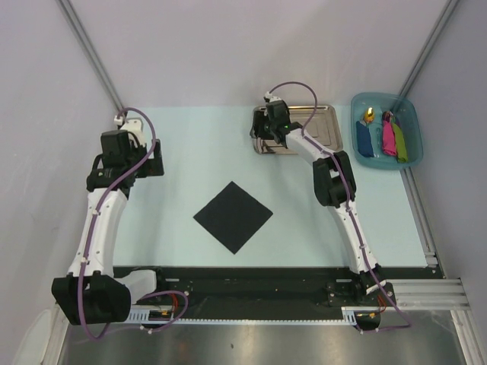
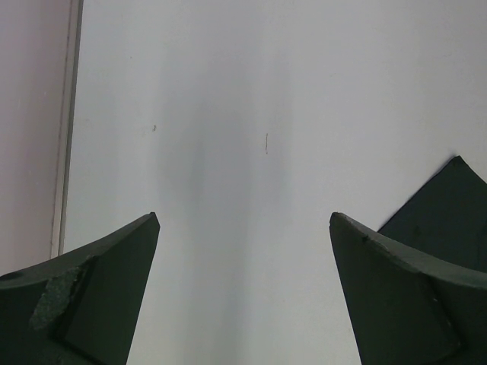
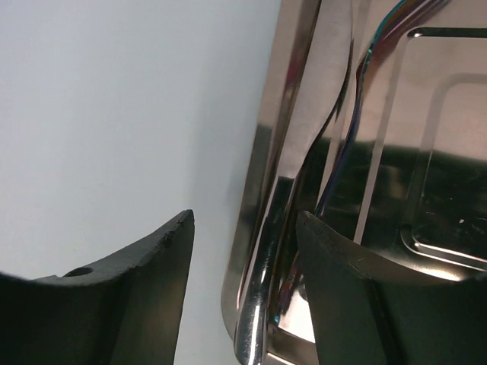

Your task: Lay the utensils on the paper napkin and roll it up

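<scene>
The black paper napkin (image 1: pixel 232 216) lies flat as a diamond at the table's middle; one corner shows in the left wrist view (image 2: pixel 450 204). The utensils lie in the steel tray (image 1: pixel 321 125) along its left rim: a shiny handle (image 3: pixel 283 251) with a rounded end, and a slim purplish piece (image 3: pixel 346 144) beside it. My right gripper (image 1: pixel 263 140) (image 3: pixel 245 217) is open. Its fingers straddle the tray's left rim and the shiny handle, one outside the tray and one inside. My left gripper (image 1: pixel 151 161) (image 2: pixel 243 220) is open and empty over bare table, left of the napkin.
A teal bin (image 1: pixel 411 114) with blue, pink and green items stands at the back right, just right of the tray. Metal frame rails run along the right and back-left sides of the table.
</scene>
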`<state>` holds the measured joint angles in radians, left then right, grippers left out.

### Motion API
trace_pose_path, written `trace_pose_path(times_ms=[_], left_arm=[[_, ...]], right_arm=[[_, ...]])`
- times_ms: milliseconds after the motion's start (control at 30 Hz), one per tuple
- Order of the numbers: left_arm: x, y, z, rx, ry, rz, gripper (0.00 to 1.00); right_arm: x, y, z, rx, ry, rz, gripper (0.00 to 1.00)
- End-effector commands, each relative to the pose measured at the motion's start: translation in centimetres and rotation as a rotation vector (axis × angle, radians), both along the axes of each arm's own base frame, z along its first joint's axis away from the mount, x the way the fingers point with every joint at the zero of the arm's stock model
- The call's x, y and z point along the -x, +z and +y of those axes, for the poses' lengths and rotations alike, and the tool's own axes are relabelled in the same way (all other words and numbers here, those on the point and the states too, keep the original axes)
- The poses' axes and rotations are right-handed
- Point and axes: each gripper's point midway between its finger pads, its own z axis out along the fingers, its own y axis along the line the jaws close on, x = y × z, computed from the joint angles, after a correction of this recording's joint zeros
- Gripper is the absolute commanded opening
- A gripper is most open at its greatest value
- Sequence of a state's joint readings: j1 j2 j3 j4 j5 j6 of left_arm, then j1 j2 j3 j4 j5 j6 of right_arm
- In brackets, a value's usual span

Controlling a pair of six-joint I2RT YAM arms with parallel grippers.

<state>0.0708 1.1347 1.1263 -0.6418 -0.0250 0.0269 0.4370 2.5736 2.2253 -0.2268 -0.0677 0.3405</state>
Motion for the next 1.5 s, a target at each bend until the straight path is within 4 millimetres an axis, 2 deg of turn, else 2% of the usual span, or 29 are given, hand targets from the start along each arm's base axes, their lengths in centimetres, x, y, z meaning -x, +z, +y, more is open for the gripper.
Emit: trace_pose_path(times_ms=[0,200,433,533,667,1233,1367,1467], left_arm=[[-0.1,0.3,0.5,-0.023,0.006,-0.014,1.00],[-0.4,0.3,0.7,-0.024,0.014,-0.002,1.00],[-0.4,0.2,0.7,-0.024,0.019,0.004,1.00],[-0.5,0.2,0.7,-0.019,0.020,0.003,1.00],[-0.6,0.1,0.7,-0.018,0.026,0.008,1.00],[-1.0,0.0,1.2,-0.035,0.043,0.022,1.00],[-1.0,-0.1,1.2,-0.033,0.044,0.023,1.00],[-1.0,0.1,1.2,-0.032,0.043,0.020,1.00]], right_arm=[[-0.9,-0.3,-0.4,0.012,-0.031,-0.033,0.60],[-1.0,-1.6,0.0,0.032,-0.033,-0.038,0.57],[-1.4,-1.4,-0.2,0.018,-0.040,-0.044,0.54],[-1.2,-2.0,-0.4,-0.005,-0.051,-0.013,0.52],[-0.9,-2.7,-0.9,-0.034,-0.057,0.026,0.48],[-0.9,-3.3,-1.5,-0.071,-0.068,0.070,0.35],[-0.8,-3.5,-1.6,-0.058,-0.083,0.075,0.27],[-0.8,-3.6,-2.1,-0.025,-0.112,0.078,0.26]])
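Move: The knife lies under the right hand in the tray's left edge, its middle about 4 cm ahead, 1 cm to the right and 3 cm lower. The fork is some 4 cm right and 5 cm ahead of the hand, and the tray's middle is about 11 cm right and 4 cm ahead. From the left hand the knife is roughly 30 cm ahead, 34 cm to the right and 20 cm below. The right hand sinks about 2.5 cm, then eases 1.5 cm right while its fingers close around the knife's handle. ##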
